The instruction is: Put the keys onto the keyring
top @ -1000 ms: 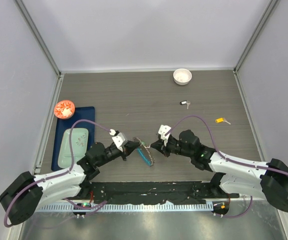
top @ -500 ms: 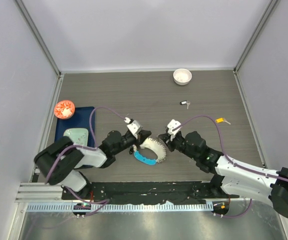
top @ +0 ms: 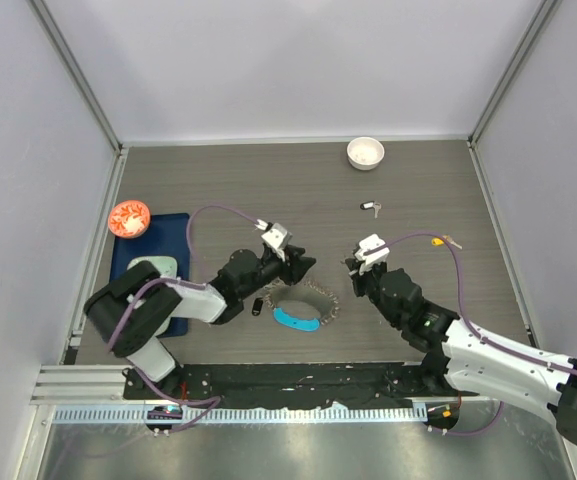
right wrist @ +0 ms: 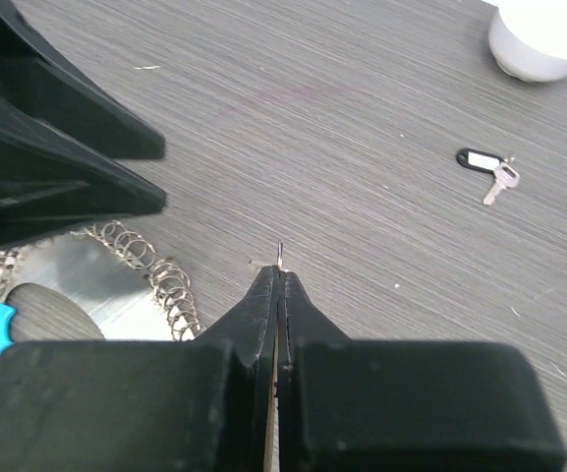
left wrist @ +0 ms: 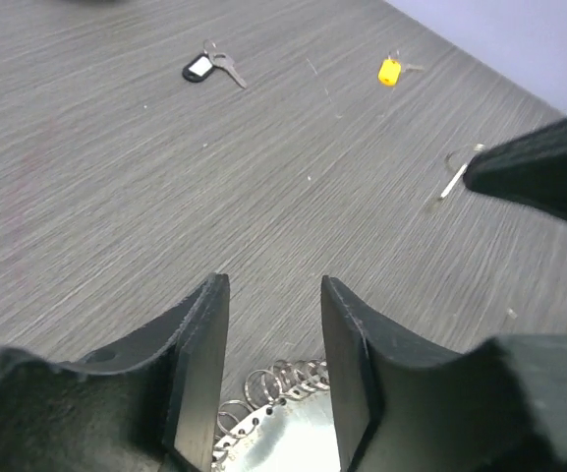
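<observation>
The keyring (top: pixel 306 304) lies flat on the table, a loop of silver links with a blue segment (top: pixel 296 320). My left gripper (top: pixel 304 266) hovers over its far edge, open and holding nothing; the links (left wrist: pixel 281 382) show between its fingers (left wrist: pixel 200 359). My right gripper (top: pixel 354 272) is just right of the ring and shut on a thin silver key (right wrist: pixel 280 256), whose tip pokes out of the jaws. That key (left wrist: pixel 456 178) also shows in the left wrist view. A black-tagged key (top: pixel 370 207) and a yellow-tagged key (top: pixel 442 241) lie farther back on the right.
A white bowl (top: pixel 365 152) stands at the back. A red round thing (top: pixel 128 217) sits at the corner of a blue mat (top: pixel 136 262) on the left. A small dark object (top: pixel 256 306) lies left of the ring by my left arm.
My left gripper has opened and let go of the keyring, which dropped flat onto the table. Both grippers have shifted right and farther back. The right one stayed shut.
</observation>
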`<state>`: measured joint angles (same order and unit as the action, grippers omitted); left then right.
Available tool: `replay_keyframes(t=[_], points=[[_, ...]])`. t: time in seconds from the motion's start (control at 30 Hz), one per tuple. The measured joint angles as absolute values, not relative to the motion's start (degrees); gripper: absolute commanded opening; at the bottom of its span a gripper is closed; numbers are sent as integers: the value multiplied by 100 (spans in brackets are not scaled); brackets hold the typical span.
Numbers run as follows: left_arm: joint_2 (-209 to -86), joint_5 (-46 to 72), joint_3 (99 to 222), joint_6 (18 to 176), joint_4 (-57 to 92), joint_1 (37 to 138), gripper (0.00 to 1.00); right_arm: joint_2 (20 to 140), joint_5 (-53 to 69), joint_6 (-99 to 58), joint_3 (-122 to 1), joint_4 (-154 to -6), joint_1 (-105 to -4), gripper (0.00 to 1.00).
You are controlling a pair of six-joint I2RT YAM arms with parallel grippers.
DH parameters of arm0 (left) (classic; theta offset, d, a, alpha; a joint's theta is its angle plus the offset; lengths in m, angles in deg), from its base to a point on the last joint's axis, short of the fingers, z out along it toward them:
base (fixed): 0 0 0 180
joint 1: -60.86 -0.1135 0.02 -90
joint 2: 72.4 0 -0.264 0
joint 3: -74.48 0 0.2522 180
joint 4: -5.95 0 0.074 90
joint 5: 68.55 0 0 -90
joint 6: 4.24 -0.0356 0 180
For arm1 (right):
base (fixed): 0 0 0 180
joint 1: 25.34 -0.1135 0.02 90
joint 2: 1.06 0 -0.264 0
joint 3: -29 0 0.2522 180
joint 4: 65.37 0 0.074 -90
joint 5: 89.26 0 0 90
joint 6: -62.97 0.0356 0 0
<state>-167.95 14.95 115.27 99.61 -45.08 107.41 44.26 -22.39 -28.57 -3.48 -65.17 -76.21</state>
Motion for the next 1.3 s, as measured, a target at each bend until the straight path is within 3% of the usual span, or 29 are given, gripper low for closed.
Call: replay_keyframes(t=[0.1, 0.23, 0.57, 1.0, 1.3], points=[[-16139, 1711, 11688, 10286, -3496, 10795, 57, 4419, -2447, -2833, -306, -6535, -7621, 1], [-15615, 2128, 12165, 10658, -1774, 11073, 60, 4419, -2598, -2817, -254, -6552, -7621, 1], [-16019, 2627, 13076, 11591, 1754, 12109, 61, 4386, -2668, -2815, -238, -6550, -7621, 1], [-16340, 3018, 13511, 11779, 3074, 12140, 64, 4281, -2598, -2686, -193, -6552, -7621, 1], [-15827, 3429, 13173, 11676, 3845, 11318, 65, 4500, -2224, -2688, -193, -6552, -7621, 1]])
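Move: Some 8 cm back from the left hand, 2 cm to its left and 10 cm below, the keyring lies flat on the table, its blue handle on the near side, about 11 cm back and 3 cm left of this hand. The black key tag lies about 8 cm back and 12 cm left of the left hand. From the right hand, still pinching a key, the keyring is roughly 4 cm back, 12 cm left and 14 cm down. Coming back about 11 cm and, after a slight lift, down some 9 cm, the left hand tips its fingers steeply towards the table, opening them further, and sets them spread into the keyring's opening. Staying low, it then pulls left about 9 cm and slightly forward, dragging the keyring along and turning some 20 degrees counter-clockwise. ##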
